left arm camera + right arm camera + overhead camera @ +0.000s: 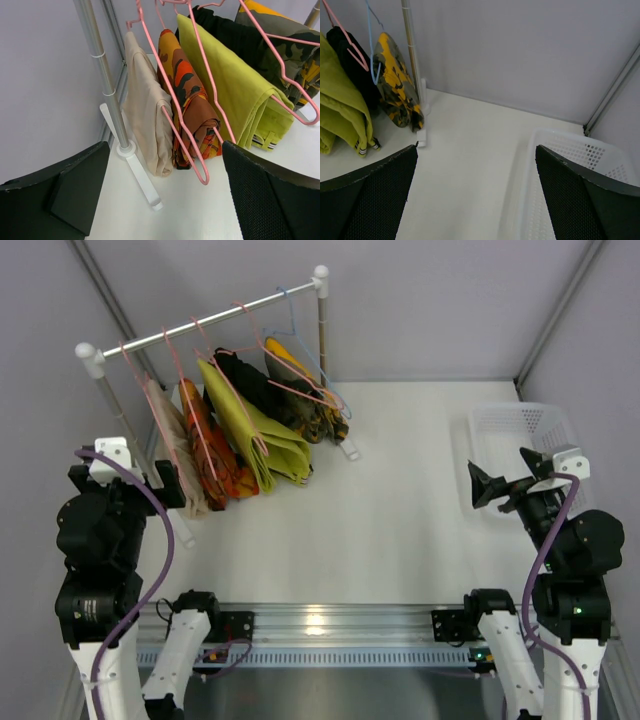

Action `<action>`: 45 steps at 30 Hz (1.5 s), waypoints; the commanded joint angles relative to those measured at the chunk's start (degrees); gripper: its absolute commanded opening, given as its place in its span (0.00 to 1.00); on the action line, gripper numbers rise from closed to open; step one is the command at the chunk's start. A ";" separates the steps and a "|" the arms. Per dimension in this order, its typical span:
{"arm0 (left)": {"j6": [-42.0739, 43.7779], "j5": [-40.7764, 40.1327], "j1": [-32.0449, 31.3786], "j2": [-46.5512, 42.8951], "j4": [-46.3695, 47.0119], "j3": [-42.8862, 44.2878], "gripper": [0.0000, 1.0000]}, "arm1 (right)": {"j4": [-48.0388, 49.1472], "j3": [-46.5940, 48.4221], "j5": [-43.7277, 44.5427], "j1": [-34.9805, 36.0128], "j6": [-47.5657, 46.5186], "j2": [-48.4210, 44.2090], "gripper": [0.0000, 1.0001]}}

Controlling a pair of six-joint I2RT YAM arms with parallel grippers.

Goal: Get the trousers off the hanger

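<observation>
Two pairs of trousers hang folded over pink hangers [204,179] at the left end of a white rail [205,325]. The plain beige pair [172,445] [145,110] is nearest the left post; the orange-red pair with dark patches [215,450] [187,95] hangs beside it. My left gripper [165,485] [165,195] is open just in front of these two, touching neither. My right gripper [490,485] [475,185] is open and empty at the far right, over the table beside the basket.
Yellow-green [260,435], black [245,375] and yellow camouflage [310,400] garments hang further right on the rail. The rack's left post [102,75] and white foot [142,180] stand close to my left fingers. A white mesh basket [525,425] [580,165] sits at the right.
</observation>
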 commanded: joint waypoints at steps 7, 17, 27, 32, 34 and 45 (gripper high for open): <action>-14.92 -8.65 1.58 1.33 0.02 1.95 0.99 | 0.97 -0.74 -0.73 -0.98 0.35 -0.11 0.99; -26.73 6.45 5.36 6.60 -0.51 6.43 0.99 | -0.17 -0.83 -1.70 -0.98 -0.27 1.56 0.99; -30.95 12.27 5.97 12.32 1.16 10.82 0.99 | 0.01 0.48 -4.34 -0.98 -0.53 5.16 0.99; -32.18 5.42 6.85 18.37 -1.56 17.93 0.97 | 0.00 1.45 -5.57 -0.98 -0.62 6.75 0.99; -32.62 1.20 7.47 19.87 -2.88 18.39 0.97 | 0.35 1.71 -5.66 -0.98 -0.62 7.45 0.99; -32.18 4.53 10.80 24.71 1.85 11.54 0.99 | 1.32 1.98 -6.27 -0.98 -0.36 10.00 1.00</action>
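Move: The beige trousers hang roughly 15 cm ahead of my left hand, 2 cm to its left and 20 cm lower. The orange camouflage trousers are beside them, about 16 cm ahead and 5 cm to my left hand's right, with the green trousers at 18 cm ahead and 13 cm right. The rack post stands some 18 cm ahead and 10 cm left. From my right hand the beige trousers are about 14 cm ahead and 55 cm left. I bring my open left hand about 10 cm forward towards the beige trousers, rolling it some 30 degrees left side down. It swings right, then back left, arching up nearly 5 cm before sinking to its starting height, and turns counter-clockwise and slightly down late on. My right hand, also open, eases forward and down about 4 cm each, tipping down a little. ##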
